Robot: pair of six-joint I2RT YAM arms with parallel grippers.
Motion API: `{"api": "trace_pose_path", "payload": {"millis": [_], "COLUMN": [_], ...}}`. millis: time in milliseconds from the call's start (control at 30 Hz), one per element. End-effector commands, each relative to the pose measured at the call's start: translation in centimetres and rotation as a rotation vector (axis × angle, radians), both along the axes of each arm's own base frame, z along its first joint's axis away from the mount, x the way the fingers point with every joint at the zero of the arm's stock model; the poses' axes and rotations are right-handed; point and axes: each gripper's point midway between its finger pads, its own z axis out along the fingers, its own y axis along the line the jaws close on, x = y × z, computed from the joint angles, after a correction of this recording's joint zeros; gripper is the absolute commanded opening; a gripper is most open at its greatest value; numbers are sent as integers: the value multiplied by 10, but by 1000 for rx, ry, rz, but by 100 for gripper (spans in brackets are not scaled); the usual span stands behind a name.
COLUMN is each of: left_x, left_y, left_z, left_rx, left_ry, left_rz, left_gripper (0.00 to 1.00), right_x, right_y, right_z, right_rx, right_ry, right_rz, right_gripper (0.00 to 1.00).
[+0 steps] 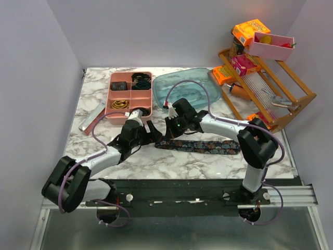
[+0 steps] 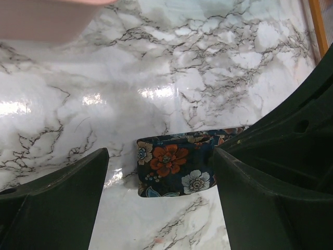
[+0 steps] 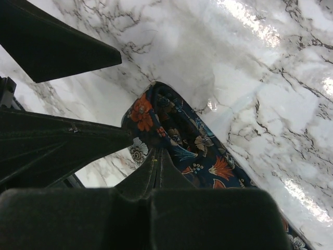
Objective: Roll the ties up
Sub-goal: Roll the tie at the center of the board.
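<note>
One of the ties (image 1: 208,146) lies flat across the marble table, dark with orange and pale flowers, its left end folded over (image 2: 174,166). My left gripper (image 1: 154,134) is open, and its fingers (image 2: 62,198) straddle that folded end (image 3: 156,120) without touching it. My right gripper (image 1: 169,135) is shut. Its joined fingertips (image 3: 156,152) hover just above the tie's fabric just behind the fold. In the right wrist view both dark fingers of the left gripper (image 3: 57,52) show at the left.
A pink divided tray (image 1: 130,103) holding coiled cables stands behind the grippers, and its edge (image 2: 47,23) shows in the left wrist view. A long narrow box lies to its left, a teal tray (image 1: 187,86) to its right. A wooden rack (image 1: 270,96) with boxes fills the back right.
</note>
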Motion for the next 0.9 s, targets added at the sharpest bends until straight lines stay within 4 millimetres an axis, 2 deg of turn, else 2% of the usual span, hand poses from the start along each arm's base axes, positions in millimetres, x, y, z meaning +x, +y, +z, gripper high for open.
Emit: {"api": "trace_pose_path", "payload": {"millis": [0,200,500,733,800,867], "left_x": [-3,-10,-23,-24,-22,-20], "left_y": [-14,-19,-24,-37,-40,-44], "left_z": [-2,-17,-36,-33,-32,-29], "left_rx": [-86,-118,-178,-270,-276,-280], "left_ry": [14,46,96,73,64,53], "left_rz": [-50,-71,-90,-123,-132,-142], "left_gripper": [91,89,79,59,57,50], "right_x": [-2,-1,-6,-6,-6,-6], "right_y": [-5,-14,-26,-28,-28,-26], "right_z": [-24,-36,-50,-57,-58,-57], "right_rx": [-57,-106,-151,-167,-168,-163], "right_ry": [12,8,24,37,39,40], "right_rz": [-9,-28,-59,-70,-69,-67], "right_gripper": [1,1,1,1,1,1]}}
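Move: Just below and to the right of the left hand lies the tie's rolled end, about 5 cm down, 4 cm to its right and 2 cm nearer the base. From the shut right fingers it lies about 4 cm down, 2 cm left and 2 cm back. The pink tray's middle is some 16 cm ahead and 12 cm left of the left hand; the blue bin is roughly 20 cm ahead and 7 cm left of the right hand. Sinking about 4 cm while sliding 3 cm right and 2 cm back, the left hand brings its open fingers down around the tie's rolled end, rolls its left side down some 15 degrees and closes about halfway. The right hand, fingers still shut, drops about 3 cm with a smaller shift right, setting its tips down on the tie just right of the roll. ##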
